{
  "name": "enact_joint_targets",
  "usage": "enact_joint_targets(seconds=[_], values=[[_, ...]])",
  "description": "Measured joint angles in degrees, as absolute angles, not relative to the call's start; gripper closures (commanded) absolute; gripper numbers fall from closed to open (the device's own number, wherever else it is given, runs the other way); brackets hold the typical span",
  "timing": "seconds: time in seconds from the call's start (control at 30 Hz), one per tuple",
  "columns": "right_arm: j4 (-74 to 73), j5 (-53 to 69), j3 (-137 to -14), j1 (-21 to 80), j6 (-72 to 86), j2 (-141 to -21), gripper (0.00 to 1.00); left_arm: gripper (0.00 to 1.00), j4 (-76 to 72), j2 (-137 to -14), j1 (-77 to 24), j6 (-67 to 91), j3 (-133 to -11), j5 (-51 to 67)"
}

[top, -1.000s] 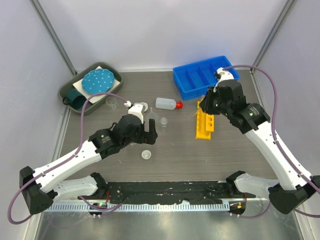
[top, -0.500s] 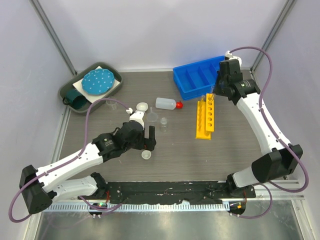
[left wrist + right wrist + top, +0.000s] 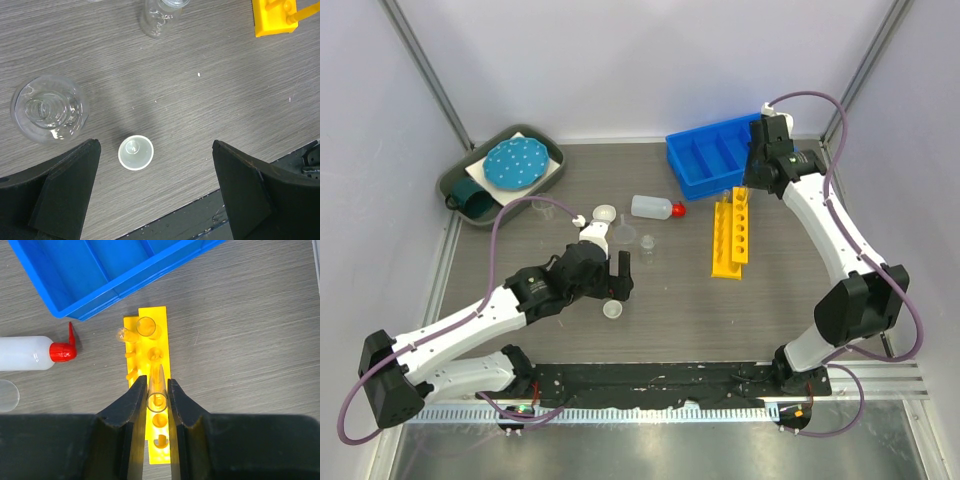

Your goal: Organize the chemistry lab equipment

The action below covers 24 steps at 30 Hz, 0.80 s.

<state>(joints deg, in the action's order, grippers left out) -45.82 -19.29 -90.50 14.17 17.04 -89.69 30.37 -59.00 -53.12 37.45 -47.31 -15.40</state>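
My right gripper (image 3: 158, 390) is shut on a clear glass tube (image 3: 159, 382), held upright over the holes of the yellow rack (image 3: 163, 320). Another tube (image 3: 146, 326) stands in the rack's far hole. In the top view the right gripper (image 3: 744, 190) hangs above the rack (image 3: 730, 240), beside the blue bin (image 3: 715, 155). My left gripper (image 3: 155, 165) is open above a small white dish (image 3: 135, 152), not touching it. A glass funnel (image 3: 49, 107) and a small beaker (image 3: 160, 17) stand near it. The red-capped bottle (image 3: 655, 207) lies mid-table.
A dark green tray (image 3: 460, 185) with a teal dotted disc sits at the back left. A second white dish (image 3: 604, 213) and a beaker (image 3: 542, 205) stand left of the bottle. A black strip (image 3: 200, 220) runs along the table's near edge.
The right arm has swung its wrist back toward the bin, keeping the tube over the rack. The left gripper has moved nearer, over the small white dish, still open.
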Motion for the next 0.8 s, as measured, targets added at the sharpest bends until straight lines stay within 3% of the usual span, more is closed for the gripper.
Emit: enact_joint_targets(seconds=[0.8], values=[[-40.14, -17.85, -84.25, 13.96, 17.26, -93.43, 0.99, 0.02, 30.28, -58.94, -53.12, 37.30, -46.78, -15.49]])
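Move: The right hand already holds a test tube upright; the yellow rack's second hole from the far end lies about 1 cm ahead of it, 1 cm to its left and 14 cm below. A tube already stands in the end hole 3 cm beyond that hole, and another in the lower tier some 3 cm to the left of that one. The blue tray's middle is roughly 14 cm ahead and 2 cm left, the wash bottle 20 cm left and 1 cm ahead. From the left hand, the hole lies about 21 cm ahead and 29 cm right. After easing forward about 1 cm above the yellow rack, the right hand sinks with growing speed, some 5 cm in all, carrying the held tube's lower end down to the second hole from the far end, just nearer the base than the tube already standing there. Its fingers keep their narrow grip while the wrist tips down by about 5 degrees late in the descent, and the tube's bottom end comes to bear on the rack at that hole. ##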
